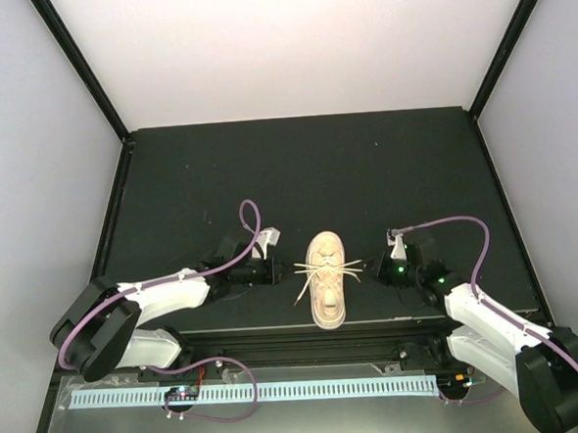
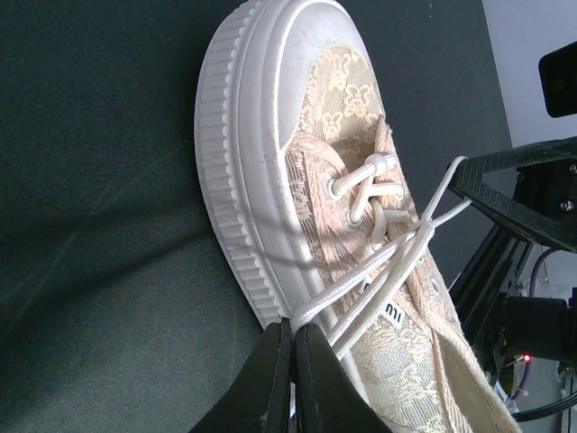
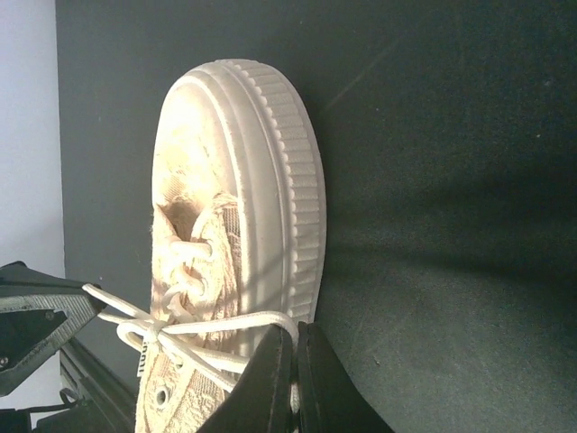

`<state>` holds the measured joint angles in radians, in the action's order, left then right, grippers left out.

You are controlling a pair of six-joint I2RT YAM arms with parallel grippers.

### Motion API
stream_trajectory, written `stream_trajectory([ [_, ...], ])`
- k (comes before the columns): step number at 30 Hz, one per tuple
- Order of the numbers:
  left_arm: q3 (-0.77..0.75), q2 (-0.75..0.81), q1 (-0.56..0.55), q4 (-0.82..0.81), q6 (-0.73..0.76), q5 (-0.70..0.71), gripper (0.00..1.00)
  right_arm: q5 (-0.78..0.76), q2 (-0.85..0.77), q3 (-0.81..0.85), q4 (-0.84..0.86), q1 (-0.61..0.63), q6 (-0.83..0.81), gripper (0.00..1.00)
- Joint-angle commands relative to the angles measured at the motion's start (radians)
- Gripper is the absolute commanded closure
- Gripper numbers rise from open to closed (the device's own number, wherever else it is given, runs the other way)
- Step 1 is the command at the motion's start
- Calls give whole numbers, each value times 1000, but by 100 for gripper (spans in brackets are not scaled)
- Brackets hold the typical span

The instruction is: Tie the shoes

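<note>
A small pale beige-pink shoe (image 1: 326, 280) with cream laces and a white ribbed sole lies on the black table between my two arms, toe pointing away. My left gripper (image 1: 276, 270) sits just left of it, shut on a loop of lace (image 2: 361, 293) that runs taut from its tips (image 2: 293, 327) to the knot over the tongue. My right gripper (image 1: 373, 269) is on the shoe's right side, its black tips (image 3: 295, 332) shut on another lace loop (image 3: 236, 321) pulled over the sole rim. A loose lace end (image 1: 302, 296) trails down-left of the shoe.
The black table (image 1: 306, 166) is walled by white panels and black frame posts. A metal rail with a perforated white strip (image 1: 251, 391) runs along the near edge by the arm bases. Purple cables (image 1: 255, 219) loop over both arms.
</note>
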<state>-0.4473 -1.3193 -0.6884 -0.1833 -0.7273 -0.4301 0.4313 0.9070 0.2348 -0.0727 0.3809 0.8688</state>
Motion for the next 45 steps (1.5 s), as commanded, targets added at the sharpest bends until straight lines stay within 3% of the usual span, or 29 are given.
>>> stream_trajectory([
  [1,38,22,51,117,28,80,98,-156,-21,-20,-48,-51,-37,98],
  [3,33,29,50,99,48,49,98,-113,-25,-7,-40,-50,-82,98],
  [4,27,32,50,91,67,29,94,-94,-25,8,-49,-51,-115,97],
  [5,14,32,51,86,88,6,82,-74,-25,32,-65,-52,-153,91],
  [6,2,32,50,87,105,-9,67,-62,-27,58,-87,-51,-188,80],
  [8,-37,32,49,103,142,-27,37,-59,-34,107,-141,-51,-255,45],
  [9,-60,60,50,130,167,-27,28,-71,-37,136,-174,-52,-293,30],
  [11,-120,64,50,186,219,-26,18,-113,-41,196,-232,-52,-335,14],
  [14,-220,46,55,277,302,-21,12,-169,-12,304,-295,-50,-375,1],
  [18,-336,-3,118,372,392,-26,10,-216,79,442,-314,-74,-425,0],
  [21,-347,1,251,390,437,-58,10,-228,143,513,-294,-155,-464,0],
  [27,-276,141,727,340,439,-150,10,-258,184,539,-192,-441,-456,0],
  [31,-108,274,963,142,366,-53,7,-425,96,434,-26,-478,-479,0],
  [33,-15,334,998,36,347,77,2,-510,57,365,73,-479,-497,0],
  [36,84,376,997,-55,382,187,1,-620,14,254,211,-479,-534,0],
  [40,162,364,996,-173,421,220,1,-710,5,152,324,-479,-582,0],
  [45,183,308,973,-231,450,226,1,-702,53,111,418,-479,-584,0],
])
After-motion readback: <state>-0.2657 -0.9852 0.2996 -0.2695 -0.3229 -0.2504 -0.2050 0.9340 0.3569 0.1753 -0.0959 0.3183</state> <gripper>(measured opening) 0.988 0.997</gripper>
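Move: My closed left fingers hold one side of the laces, with the knot on the shoe about 10 cm to their right, level fore and aft and slightly lower. The toe cap is about 6 cm farther out than that knot and the shoe opening 10 cm nearer me. From my right hand, holding the other side, the knot is about 11 cm left, level fore and aft. I open both grippers wide to let go of the laces, easing slightly inward, then lift both hands forward and sweep them apart, away from the shoe: my left about 30 cm left, my right some 23 cm right. Both palms swing to point more forward and tip up. At the end both sink and draw back a little. ##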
